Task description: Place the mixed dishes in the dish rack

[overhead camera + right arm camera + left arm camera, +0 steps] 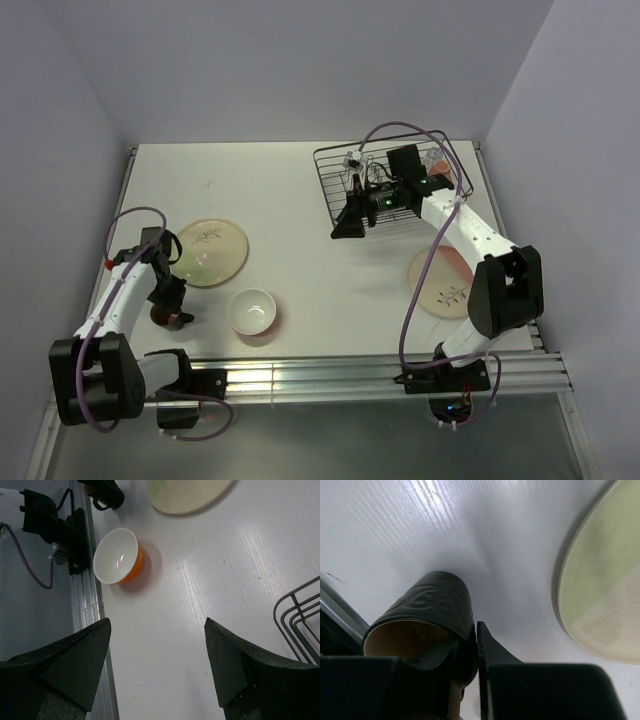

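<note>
My left gripper [172, 312] is shut on the wall of a small dark brown cup [427, 612], one finger inside and one outside [490, 652], low over the table near its front left edge. The cream plate [208, 251] lies just behind it and shows in the left wrist view [605, 580]. The white bowl [251, 311], orange outside [118, 556], stands right of the cup. My right gripper [349, 227] is open and empty [157, 630], hanging off the front left corner of the black wire dish rack [340, 190]. The rack holds a clear glass [352, 160] and a pink mug [437, 166]. The cream-and-pink plate [447, 287] lies partly under the right arm.
The rack's corner wires [300, 625] show at the right of the right wrist view. A metal rail [380, 372] runs along the table's front edge. White walls close in the back and both sides.
</note>
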`<act>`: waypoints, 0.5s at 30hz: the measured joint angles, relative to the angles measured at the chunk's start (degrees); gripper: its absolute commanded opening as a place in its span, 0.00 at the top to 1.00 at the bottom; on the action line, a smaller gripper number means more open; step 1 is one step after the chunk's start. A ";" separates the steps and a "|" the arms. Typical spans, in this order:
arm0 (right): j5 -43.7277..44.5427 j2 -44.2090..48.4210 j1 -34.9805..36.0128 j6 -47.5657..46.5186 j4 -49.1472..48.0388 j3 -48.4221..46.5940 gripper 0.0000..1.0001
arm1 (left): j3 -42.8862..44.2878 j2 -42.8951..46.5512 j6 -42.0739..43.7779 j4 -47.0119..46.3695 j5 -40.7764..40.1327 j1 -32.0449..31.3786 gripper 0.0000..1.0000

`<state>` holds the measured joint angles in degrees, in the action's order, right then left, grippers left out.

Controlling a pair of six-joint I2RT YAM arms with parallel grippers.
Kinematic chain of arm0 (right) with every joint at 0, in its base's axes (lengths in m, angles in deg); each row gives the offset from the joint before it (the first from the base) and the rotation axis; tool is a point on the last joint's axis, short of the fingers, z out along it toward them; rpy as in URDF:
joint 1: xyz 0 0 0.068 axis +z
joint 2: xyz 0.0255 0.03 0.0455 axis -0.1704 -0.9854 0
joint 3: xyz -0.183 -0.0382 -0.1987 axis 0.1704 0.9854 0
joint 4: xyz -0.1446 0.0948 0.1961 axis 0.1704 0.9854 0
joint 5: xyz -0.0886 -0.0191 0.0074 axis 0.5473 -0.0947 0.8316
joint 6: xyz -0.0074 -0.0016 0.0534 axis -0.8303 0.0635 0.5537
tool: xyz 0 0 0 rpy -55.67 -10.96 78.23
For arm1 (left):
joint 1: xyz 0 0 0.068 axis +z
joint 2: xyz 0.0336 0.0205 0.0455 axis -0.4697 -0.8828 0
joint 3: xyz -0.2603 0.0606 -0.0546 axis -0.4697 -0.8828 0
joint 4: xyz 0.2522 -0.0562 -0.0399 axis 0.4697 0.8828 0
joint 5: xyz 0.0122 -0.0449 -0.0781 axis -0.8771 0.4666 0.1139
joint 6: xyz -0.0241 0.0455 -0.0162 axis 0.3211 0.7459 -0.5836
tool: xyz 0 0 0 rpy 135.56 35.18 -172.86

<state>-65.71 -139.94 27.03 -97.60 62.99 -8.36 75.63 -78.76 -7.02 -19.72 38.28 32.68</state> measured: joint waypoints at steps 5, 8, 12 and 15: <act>-0.24 0.02 0.00 0.00 0.02 0.28 0.17 | 0.26 3.43 0.52 -0.11 0.50 0.02 0.96; -0.90 0.02 0.00 -0.09 0.22 0.28 0.18 | 2.19 8.31 2.58 -0.57 2.54 0.02 1.00; -1.51 0.00 0.76 -0.83 1.53 0.17 0.18 | 5.73 15.61 6.67 -6.14 10.45 0.09 1.00; -3.21 -0.20 2.21 -0.74 2.29 -0.24 0.17 | 6.64 19.26 7.69 -15.37 21.79 0.15 1.00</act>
<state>-68.93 -140.14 29.23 -98.35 65.29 -8.60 82.28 -59.50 0.68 -35.09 60.07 32.83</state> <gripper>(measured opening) 0.825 0.180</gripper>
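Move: The brown mug is already pinched in the left fingers. The right gripper, open and empty, waits about 43 cm to the left hand's right, 13 cm ahead and 16 cm higher; the mug lies correspondingly left, back and below from the right hand. From the left hand, the plate is some 13 cm ahead and 10 cm right, the bowl about 20 cm right and level, and the dish rack roughly 32 cm ahead and 58 cm right. Keeping its pinch on the brown mug, the left hand lifts it off the table, rising some 15 cm while swinging forward and then right over the plate's near-left part, towards the right gripper. It speeds up throughout, the fingers tipping about 40 degrees from downward to forward and turning somewhat clockwise. The open right hand eases back about 2 cm. ##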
